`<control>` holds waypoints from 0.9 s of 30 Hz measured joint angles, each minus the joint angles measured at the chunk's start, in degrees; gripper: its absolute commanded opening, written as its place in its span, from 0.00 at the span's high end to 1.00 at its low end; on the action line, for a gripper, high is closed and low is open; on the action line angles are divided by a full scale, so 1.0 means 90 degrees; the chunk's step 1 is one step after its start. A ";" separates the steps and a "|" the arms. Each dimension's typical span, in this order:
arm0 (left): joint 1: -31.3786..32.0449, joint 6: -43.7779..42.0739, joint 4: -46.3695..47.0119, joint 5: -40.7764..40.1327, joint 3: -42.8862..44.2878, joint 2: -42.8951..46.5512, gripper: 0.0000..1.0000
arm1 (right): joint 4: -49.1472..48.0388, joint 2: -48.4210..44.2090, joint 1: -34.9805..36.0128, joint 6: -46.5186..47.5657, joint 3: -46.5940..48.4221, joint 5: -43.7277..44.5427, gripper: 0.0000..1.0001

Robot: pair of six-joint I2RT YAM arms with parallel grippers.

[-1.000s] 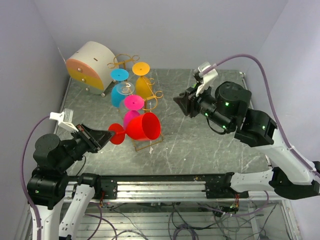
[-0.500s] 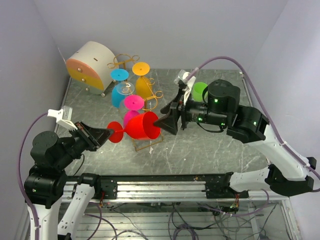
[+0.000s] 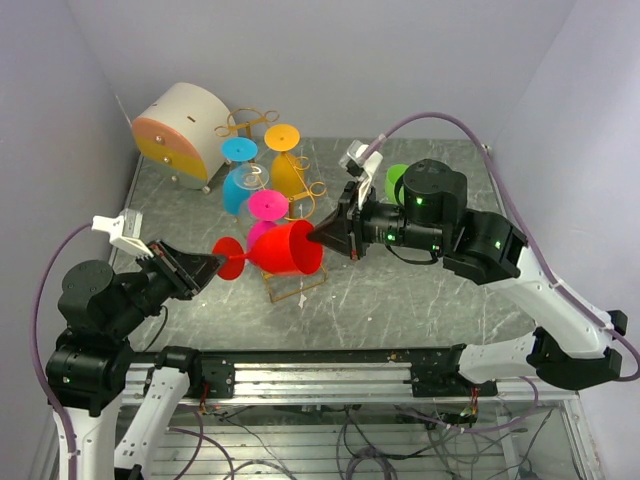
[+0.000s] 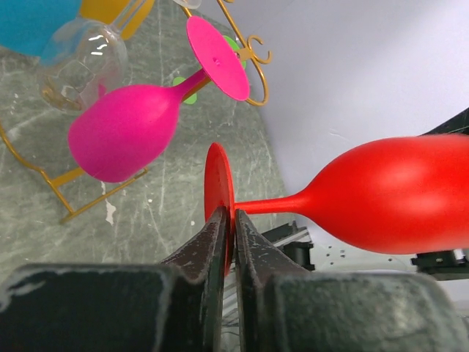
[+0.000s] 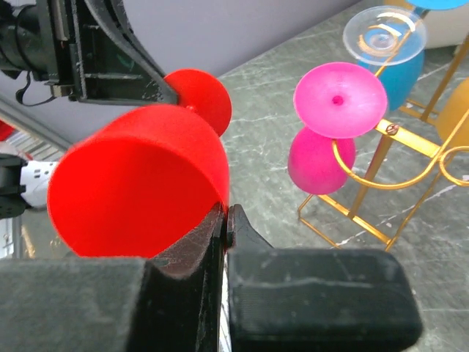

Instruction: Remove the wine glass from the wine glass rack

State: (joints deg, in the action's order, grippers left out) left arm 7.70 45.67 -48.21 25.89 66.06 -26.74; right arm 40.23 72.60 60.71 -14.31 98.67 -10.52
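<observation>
The red wine glass lies sideways in the air in front of the gold wire wine glass rack. My left gripper is shut on its round foot, the stem pointing right to the bowl. From the right, my right gripper has its fingers pinched together on the rim of the red bowl. Both pairs of jaws show only a thin gap with red plastic in it.
On the rack still hang a pink glass, a blue glass, a clear glass and a yellow glass. A round white-and-orange drum box stands back left. A green item lies behind the right arm.
My right arm swung left from the back right to the red bowl, opened, then shut on its rim. The left gripper kept hold of the foot, shifting slightly.
</observation>
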 measured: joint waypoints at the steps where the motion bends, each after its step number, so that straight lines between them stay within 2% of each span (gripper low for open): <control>1: 0.0000 0.0002 0.0007 0.0002 0.0000 -0.0010 0.69 | -0.0007 -0.0002 0.0000 -0.0007 0.0015 0.0100 1.00; 5: 0.0000 0.0029 0.0019 -0.0032 0.0000 -0.0027 0.52 | -0.0024 -0.0049 -0.0002 -0.0002 0.0112 0.0661 1.00; 13: 0.0000 0.0092 0.0163 -0.0143 0.0010 -0.0204 0.50 | -0.0187 -0.0459 -0.0002 0.0136 0.0680 0.2618 1.00; 17: 0.0000 0.0007 0.0175 -0.0330 0.0012 -0.0304 0.50 | -0.0699 -0.0993 -0.0002 0.0571 0.0680 0.4410 1.00; 19: 0.0000 -0.0158 0.0104 -0.0590 0.0036 -0.0318 0.50 | -0.1253 -0.1256 -0.0002 0.1069 0.0449 0.5525 1.00; 23: 0.0000 -0.0624 -0.0146 -0.1343 0.0114 -0.0316 0.50 | -0.2356 -0.1239 -0.0058 0.2110 0.0068 0.7133 1.00; 27: 0.0000 -0.1076 -0.0296 -0.2227 0.0090 -0.0260 0.51 | -0.2696 -0.0449 -0.0634 0.2618 0.0299 0.7672 1.00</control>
State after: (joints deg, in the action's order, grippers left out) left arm 7.70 35.99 -50.87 5.85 66.87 -29.08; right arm 15.97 68.55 55.00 9.26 101.36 58.52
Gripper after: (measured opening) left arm 0.499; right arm 0.009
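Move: Between the two hands lies the red wine glass, its foot still in the left fingers and its rim already pinched by the right; its middle is roughly 8 cm right and 1 cm ahead of the left hand, and 8 cm left and 2 cm back of the right. From the right hand, the green glass stands some 20 cm ahead, 18 cm right and 34 cm lower; the hanging pink glass is about 10 cm ahead, 11 cm left and 20 cm below. Letting go of the foot, the left fingers spread to about half open, and that hand then eases some 6 cm left and 4 cm forward, rolling a little. The right keeps its pinch on the rim and carries the red glass away from the left hand, forward at first, then in a fast sweep about 21 cm right, 13 forward and 12 up, turning roughly 75 degrees clockwise. ##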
